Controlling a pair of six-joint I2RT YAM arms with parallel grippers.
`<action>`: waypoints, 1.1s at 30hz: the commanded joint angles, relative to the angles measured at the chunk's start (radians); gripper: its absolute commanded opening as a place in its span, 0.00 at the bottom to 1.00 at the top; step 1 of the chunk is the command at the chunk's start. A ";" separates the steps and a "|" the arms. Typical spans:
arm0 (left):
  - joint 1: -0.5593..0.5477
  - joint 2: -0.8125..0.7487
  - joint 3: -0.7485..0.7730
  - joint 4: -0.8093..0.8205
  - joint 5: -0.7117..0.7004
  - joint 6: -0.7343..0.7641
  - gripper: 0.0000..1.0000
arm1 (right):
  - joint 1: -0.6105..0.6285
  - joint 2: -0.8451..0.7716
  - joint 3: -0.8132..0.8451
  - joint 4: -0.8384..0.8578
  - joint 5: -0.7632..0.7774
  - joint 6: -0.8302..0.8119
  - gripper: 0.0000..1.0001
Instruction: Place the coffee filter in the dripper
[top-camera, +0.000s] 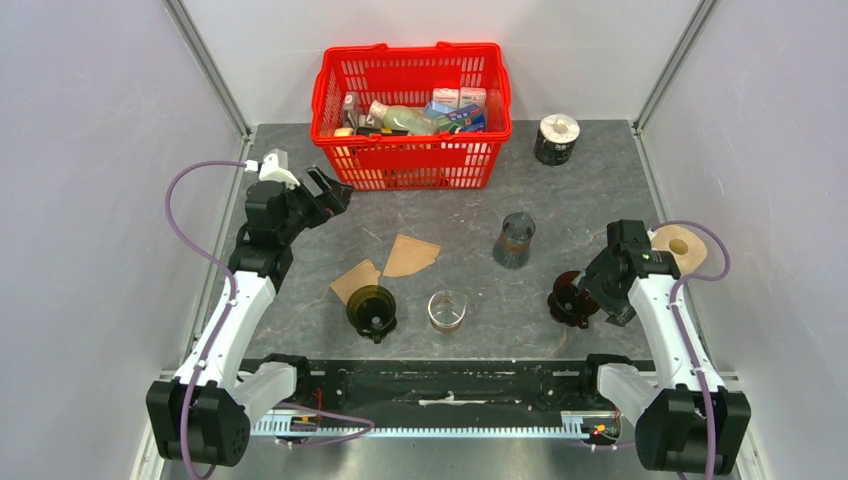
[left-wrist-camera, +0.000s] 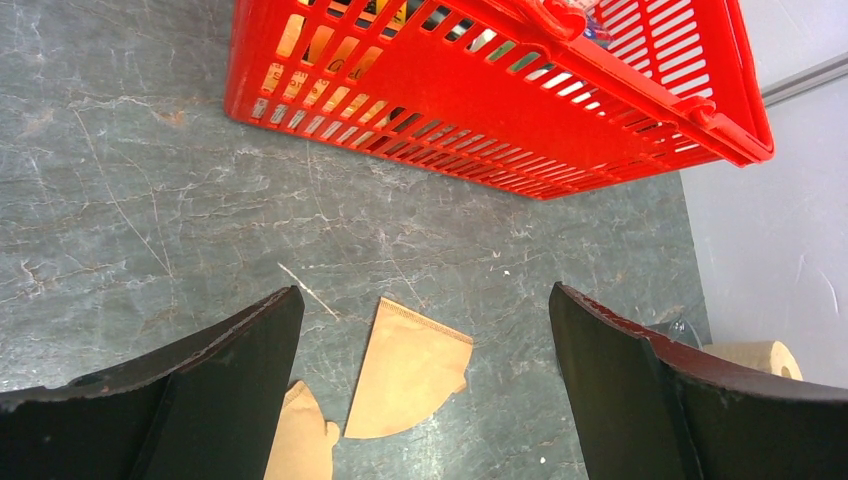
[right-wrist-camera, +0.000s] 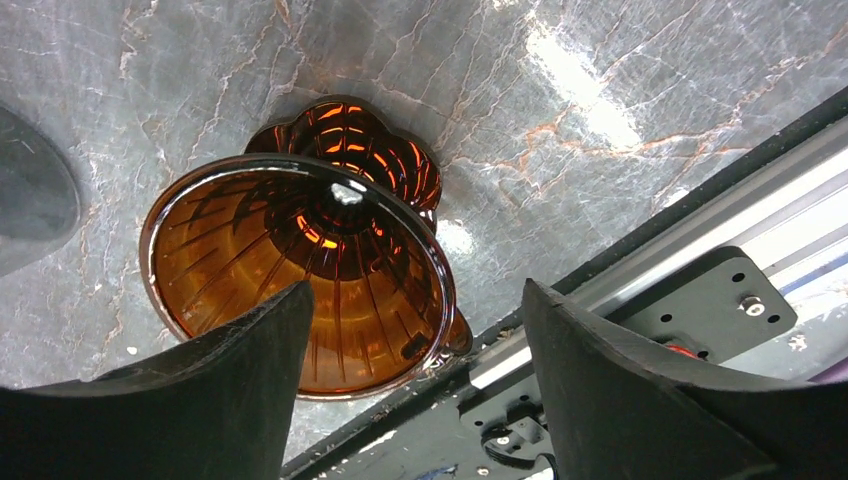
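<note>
Two brown paper coffee filters lie flat on the table, one (top-camera: 410, 255) (left-wrist-camera: 410, 375) nearer the basket and one (top-camera: 355, 280) (left-wrist-camera: 300, 440) beside a dark dripper (top-camera: 373, 310). My left gripper (top-camera: 335, 192) (left-wrist-camera: 425, 290) hangs open above the table, short of the filters, with nothing between its fingers. An amber glass dripper (top-camera: 570, 298) (right-wrist-camera: 300, 260) stands upright on its base near the front rail. My right gripper (top-camera: 588, 290) (right-wrist-camera: 415, 290) is open right at it, and the near rim of the dripper reaches between the fingers.
A red basket (top-camera: 410, 160) (left-wrist-camera: 500, 110) of groceries stands at the back. A grey cup (top-camera: 515, 240), a clear glass (top-camera: 447, 310), a black cylinder (top-camera: 557, 140) and a brown paper roll (top-camera: 680, 247) are also on the table. The black front rail (right-wrist-camera: 640, 240) runs close by the amber dripper.
</note>
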 joint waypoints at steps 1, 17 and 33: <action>-0.004 0.003 0.001 0.045 0.020 0.037 1.00 | -0.004 -0.010 -0.033 0.067 0.033 0.017 0.82; -0.005 0.014 -0.001 0.068 0.056 0.027 1.00 | -0.004 -0.017 -0.111 0.146 0.062 0.043 0.63; -0.006 0.002 -0.006 0.064 0.044 0.027 1.00 | -0.005 -0.096 -0.061 0.145 0.022 0.017 0.14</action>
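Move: The dripper's middle lies about 6 cm to the right gripper's left, some 2 cm farther out and 6 cm lower, with its near-right rim between the open fingers. From that gripper the carafe stands roughly 16 cm ahead and 20 cm left, its middle 5 cm lower; the glass cup stands level with it, 35 cm left and 8 cm lower. From the left gripper the dripper is about 52 cm right, 16 cm back and 21 cm below. Sink the right gripper almost straight down by about 3 cm, one finger inside the dripper and one outside, closing the fingers steadily as you go. Pinch the rim wall on the dripper's right side, then turn upward and slightly forward by about 1 cm while the fingers shut further. ##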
